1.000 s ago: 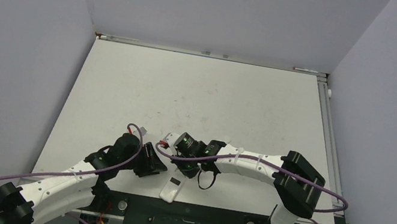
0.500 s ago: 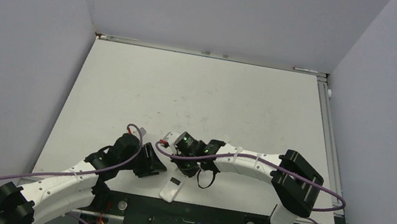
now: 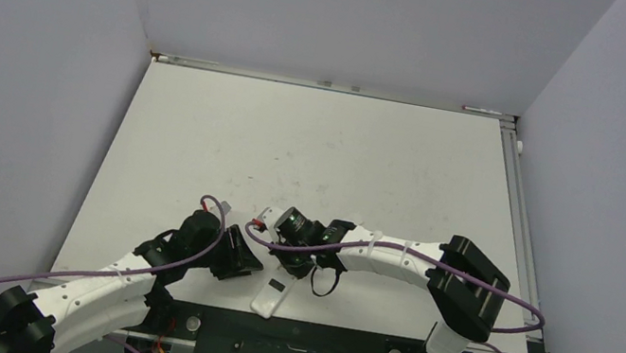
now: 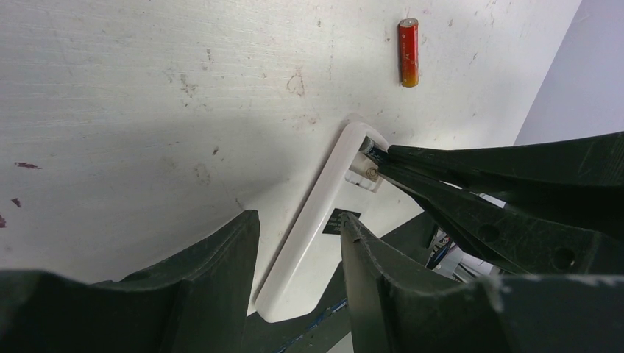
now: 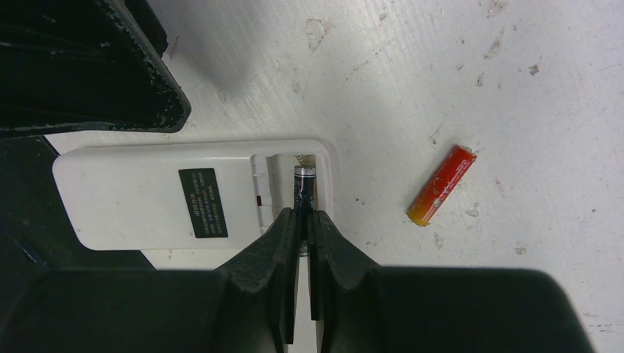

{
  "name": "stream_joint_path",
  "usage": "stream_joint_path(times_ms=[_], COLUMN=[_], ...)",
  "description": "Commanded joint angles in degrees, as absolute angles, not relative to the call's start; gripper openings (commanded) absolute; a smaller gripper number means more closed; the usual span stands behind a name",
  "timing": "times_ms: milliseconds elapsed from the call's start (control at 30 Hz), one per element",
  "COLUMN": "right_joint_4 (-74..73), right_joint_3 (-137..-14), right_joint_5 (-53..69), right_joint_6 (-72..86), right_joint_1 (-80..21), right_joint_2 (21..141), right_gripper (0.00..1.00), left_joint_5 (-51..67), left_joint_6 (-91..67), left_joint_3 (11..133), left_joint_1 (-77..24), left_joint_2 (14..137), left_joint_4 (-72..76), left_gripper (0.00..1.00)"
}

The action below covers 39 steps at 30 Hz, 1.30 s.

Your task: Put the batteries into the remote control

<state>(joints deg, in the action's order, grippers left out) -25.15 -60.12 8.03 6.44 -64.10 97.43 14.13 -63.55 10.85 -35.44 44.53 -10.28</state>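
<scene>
The remote control lies back up near the table's front edge, its battery bay open. My left gripper is part open beside the remote control and does not hold it. Both left fingers show beside the remote control. My right gripper is shut on the dark battery, whose far end sits in the bay. The red battery lies loose on the table just beyond the bay end, as the left wrist view also shows. From above, the right gripper hides the bay.
A black strip runs along the table's front edge right in front of the remote. An aluminium rail borders the right side. Purple cables loop over both arms. Grey walls close in the table on three sides.
</scene>
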Motion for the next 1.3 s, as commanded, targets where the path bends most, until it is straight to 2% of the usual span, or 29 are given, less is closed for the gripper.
stream_joint_path(times_ms=[0, 467, 567, 700, 800, 1267], right_joint_4=[-23.4, -23.1, -22.8, -22.7, -22.7, -22.9], right_joint_3=[-61.7, -61.3, -61.2, -61.5, -61.7, -61.5], right_joint_5=[8.4, 7.8, 7.3, 6.7, 6.3, 2.3], right_joint_6=[5.9, 6.7, 6.8, 6.8, 7.0, 11.1], right_joint_1=[-63.7, -63.7, -63.7, -63.7, -63.7, -63.8], right_joint_2=[98.5, 98.0, 97.8, 97.7, 97.2, 90.8], right_gripper=[0.08, 0.09, 0.13, 0.25, 0.3, 0.36], left_joint_5=[15.1, 15.4, 15.6, 15.6, 15.6, 16.1], left_joint_6=[-62.8, -62.8, -62.8, -62.9, -62.9, -64.2], left_joint_3=[10.9, 11.1, 11.2, 11.3, 11.1, 9.6], left_joint_1=[-35.0, -34.9, -34.9, -34.9, -34.9, -34.9], left_joint_2=[44.7, 45.1, 45.2, 45.3, 45.4, 44.7], left_joint_4=[-8.2, -7.8, -7.7, -7.7, -7.7, -7.1], left_gripper=[0.41, 0.42, 0.42, 0.42, 0.42, 0.45])
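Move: The right hand still pinches the dark battery in the remote's open battery compartment, which lies right under its fingertips, about 1 cm below. The remote's middle is roughly 5 cm back from this hand and 2 cm to its left; the red battery lies some 6 cm ahead and 2 cm to the right, about 2 cm lower. From the idle left hand the compartment is about 6 cm to the right, 1 cm back and 1 cm lower. Lower the right gripper barely half a centimetre with the dark battery still pinched, its left end in the compartment, and hold there briefly. Then open the fingers to about a third and let go of the battery, easing forward about 1 cm and lifting a little over 1 cm clear of the compartment. ##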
